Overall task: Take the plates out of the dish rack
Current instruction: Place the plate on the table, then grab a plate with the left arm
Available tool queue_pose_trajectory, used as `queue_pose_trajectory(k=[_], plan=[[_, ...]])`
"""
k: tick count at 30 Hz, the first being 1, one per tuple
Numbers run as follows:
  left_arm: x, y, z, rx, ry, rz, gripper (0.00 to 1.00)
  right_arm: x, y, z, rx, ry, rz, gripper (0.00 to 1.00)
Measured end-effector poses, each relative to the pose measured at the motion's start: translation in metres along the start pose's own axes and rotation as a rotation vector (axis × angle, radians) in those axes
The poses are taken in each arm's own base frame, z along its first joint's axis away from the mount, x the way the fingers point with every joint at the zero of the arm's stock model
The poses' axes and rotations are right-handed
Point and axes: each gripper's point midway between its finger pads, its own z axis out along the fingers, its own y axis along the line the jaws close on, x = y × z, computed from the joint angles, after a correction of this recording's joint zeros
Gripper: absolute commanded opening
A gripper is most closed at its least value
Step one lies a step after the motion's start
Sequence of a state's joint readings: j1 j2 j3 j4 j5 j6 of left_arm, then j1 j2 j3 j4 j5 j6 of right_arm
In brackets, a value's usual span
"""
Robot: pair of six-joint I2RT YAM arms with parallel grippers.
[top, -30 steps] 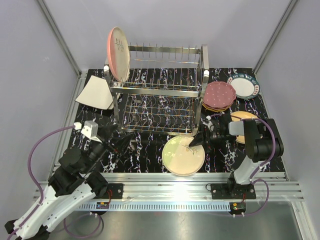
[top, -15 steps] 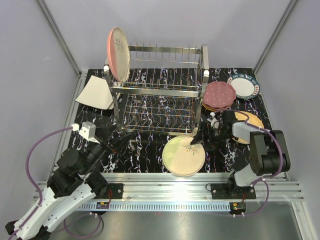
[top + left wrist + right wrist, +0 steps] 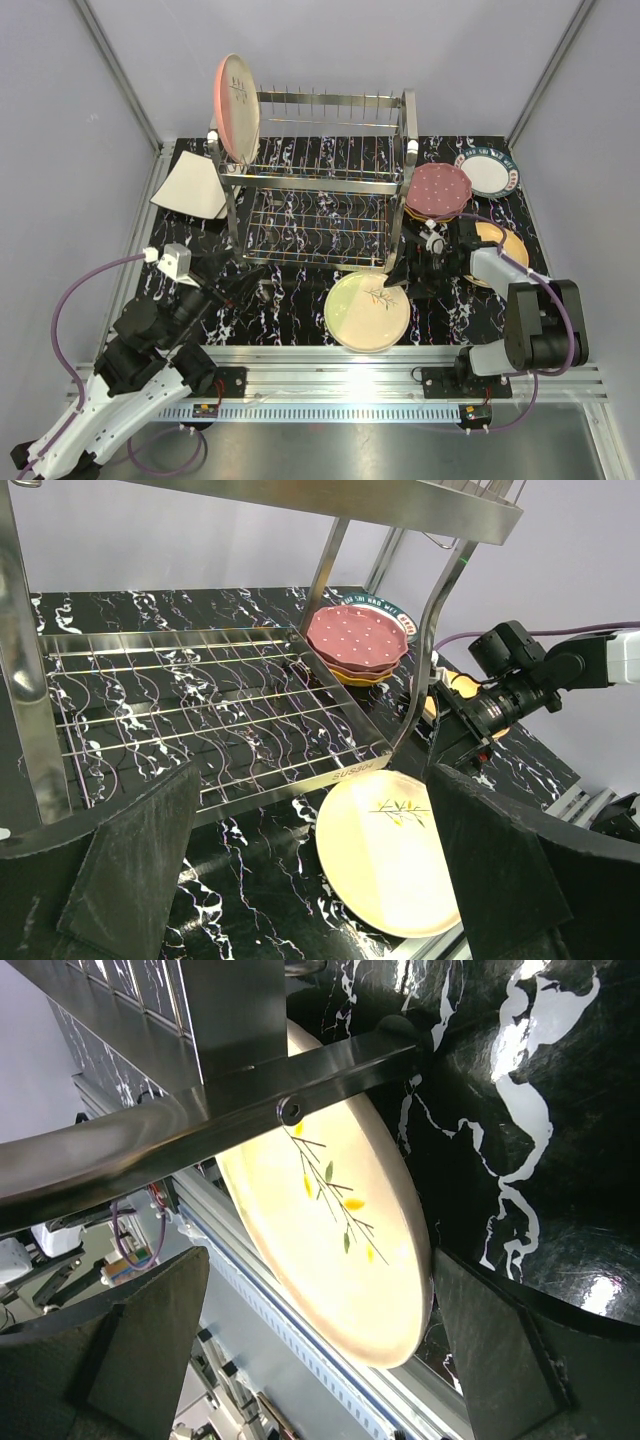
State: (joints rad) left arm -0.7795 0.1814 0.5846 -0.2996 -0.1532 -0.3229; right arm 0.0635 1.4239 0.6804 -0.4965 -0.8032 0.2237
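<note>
The dish rack [image 3: 320,190] stands at the back middle. One pink plate [image 3: 238,108] is upright in its top left prongs. A cream plate [image 3: 367,311] with a leaf sprig lies flat on the table in front of the rack's right foot. My right gripper [image 3: 405,273] is open just off that plate's upper right rim, holding nothing; the right wrist view shows the cream plate [image 3: 330,1240] between the spread fingers [image 3: 510,1350]. My left gripper [image 3: 235,285] is open and empty left of the plate, facing the rack's lower shelf [image 3: 200,710].
A maroon dotted plate [image 3: 438,190] tops a stack right of the rack, beside a teal-rimmed plate [image 3: 490,172]. An orange plate [image 3: 497,240] lies under the right arm. A squarish white plate [image 3: 192,186] sits left of the rack. The table's metal rail [image 3: 400,360] runs along the front.
The right gripper opened wider and drew back slightly from the cream plate, its arm folding toward the right. The left arm barely shifted.
</note>
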Motion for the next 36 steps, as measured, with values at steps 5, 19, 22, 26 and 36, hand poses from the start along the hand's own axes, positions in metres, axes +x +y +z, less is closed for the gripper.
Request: queue_pose_trajectory(k=[5,19,22,26,36], plan=[[-0.001,0.000,-0.002,0.003,-0.006,-0.002,0.99,-0.001,-0.001,-0.001,0.014,-0.007,0.005,1.00],[0.000,0.001,-0.004,-0.005,-0.002,-0.014,0.99,-0.014,0.007,-0.016,0.015,-0.101,-0.019,1.00],[0.001,0.005,-0.006,-0.025,0.004,-0.015,0.99,-0.032,0.006,-0.038,0.010,-0.209,-0.024,1.00],[-0.002,0.012,-0.008,-0.072,0.012,-0.011,0.99,-0.063,0.003,-0.071,0.026,-0.333,-0.030,1.00],[-0.047,0.021,0.001,-0.223,0.036,0.025,0.99,-0.097,0.025,-0.115,0.104,-0.439,-0.311,1.00]])
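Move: The cream plate just released lies about 7 cm left of the right hand, 6 cm back and 4 cm below. The rack's near corner is some 3 cm ahead and 2 cm left of that hand; the pink plate stack sits about 19 cm ahead and 8 cm right. From the left hand, the plates still in the rack stand roughly 20 cm ahead, 2 cm left and 8 cm higher. The open right hand rises some 10 cm, rightward and forward off the cream plate; the left lifts 4 cm. ##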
